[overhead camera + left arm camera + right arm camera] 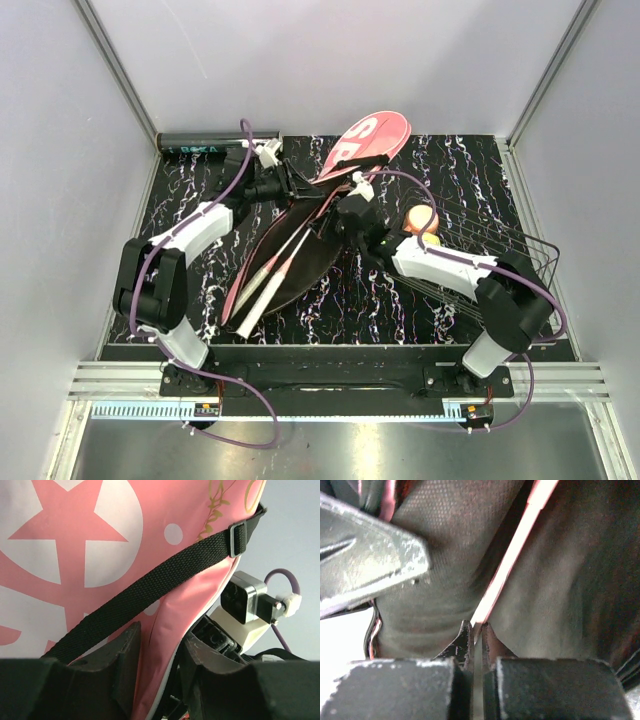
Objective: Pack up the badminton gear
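The pink "SPORT" racquet cover (368, 143) lies open mid-table, its printed flap raised toward the back and its dark lining (300, 262) showing. Two racquets with white handles (262, 288) lie in it, handles sticking out toward the front left. My left gripper (290, 185) (161, 635) is shut on the pink cover (125, 530) near its black strap (165, 580). My right gripper (345, 215) (476, 627) is shut on the thin shaft of a racquet, with dark lining (435, 580) on both sides. A long black tube (205, 146) lies at the back left.
A black wire basket (500, 262) lies on its side at the right, with a cup with a peach lid (422, 218) at its mouth, close to my right forearm. White walls enclose the mat on three sides.
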`<state>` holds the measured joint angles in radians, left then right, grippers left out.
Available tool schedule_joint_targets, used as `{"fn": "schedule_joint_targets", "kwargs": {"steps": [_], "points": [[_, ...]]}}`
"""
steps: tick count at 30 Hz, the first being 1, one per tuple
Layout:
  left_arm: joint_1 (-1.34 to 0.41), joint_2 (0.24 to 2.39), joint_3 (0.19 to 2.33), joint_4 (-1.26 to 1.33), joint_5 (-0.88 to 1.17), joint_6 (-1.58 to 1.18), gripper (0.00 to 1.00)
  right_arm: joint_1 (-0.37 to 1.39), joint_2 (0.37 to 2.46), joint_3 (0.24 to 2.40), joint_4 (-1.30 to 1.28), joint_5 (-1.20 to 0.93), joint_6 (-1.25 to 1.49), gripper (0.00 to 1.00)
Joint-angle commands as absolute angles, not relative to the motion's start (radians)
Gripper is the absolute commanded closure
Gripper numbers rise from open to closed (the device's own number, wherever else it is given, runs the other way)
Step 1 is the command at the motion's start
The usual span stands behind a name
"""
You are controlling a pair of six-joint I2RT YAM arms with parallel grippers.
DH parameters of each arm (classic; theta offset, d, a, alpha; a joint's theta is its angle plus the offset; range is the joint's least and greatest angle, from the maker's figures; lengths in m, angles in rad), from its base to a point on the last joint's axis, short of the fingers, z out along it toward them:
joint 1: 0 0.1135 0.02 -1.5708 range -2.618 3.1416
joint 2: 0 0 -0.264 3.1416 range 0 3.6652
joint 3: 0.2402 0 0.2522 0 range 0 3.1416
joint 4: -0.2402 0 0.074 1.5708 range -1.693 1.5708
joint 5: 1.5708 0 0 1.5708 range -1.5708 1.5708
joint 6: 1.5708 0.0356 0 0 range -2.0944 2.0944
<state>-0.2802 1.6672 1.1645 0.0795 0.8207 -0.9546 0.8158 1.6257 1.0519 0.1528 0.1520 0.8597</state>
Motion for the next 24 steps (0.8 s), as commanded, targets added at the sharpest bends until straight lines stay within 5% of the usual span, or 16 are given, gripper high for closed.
{"fn": "schedule_joint_targets", "kwargs": {"steps": [1, 16, 22, 24], "points": [[-0.324, 1.678, 1.163, 0.173, 0.923, -1.015, 1.0, 0.772, 1.6, 1.153, 0.187, 0.396, 0.778, 1.0], [-0.351, 1.716, 1.104, 0.399, 1.005, -1.201, 1.0, 0.746, 1.792, 1.339, 0.17, 0.513, 0.618, 1.0], [-0.339, 1.721, 1.112, 0.341, 0.993, -1.172, 1.0, 0.746, 1.723, 1.364, -0.092, 0.232, 0.523, 0.48], [-0.33, 1.723, 1.114, 0.296, 0.963, -1.147, 1.0, 0.744, 1.668, 1.303, -0.155, 0.206, 0.505, 0.41]]}}
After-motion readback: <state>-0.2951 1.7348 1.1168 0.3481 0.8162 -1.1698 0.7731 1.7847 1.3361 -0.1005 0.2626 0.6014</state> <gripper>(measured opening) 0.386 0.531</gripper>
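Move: The right hand holds the racket's shaft inside the open bag; the bag's pink far end lies about 20 cm ahead of it, 13 cm to its right and some 6 cm lower. The racket's handle is some 17 cm back, 13 cm left and 12 cm below, with the other racket's handle about 13 cm back, 15 cm left and 13 cm below the hand. From the left hand, which pinches the bag's edge, that far end is about 12 cm ahead, 15 cm right and 11 cm lower. The right hand, still pinching the racket's shaft, carries it about 5 cm forward into the bag towards its far end, then nearly stops and opens the fingers to about half, letting go of the shaft while the wrist rolls its left side down, some 20 degrees in all. The left hand keeps its pinch on the bag's edge, shifting about 2.5 cm to its right and 2 cm up, then easing a little forward and back down. ##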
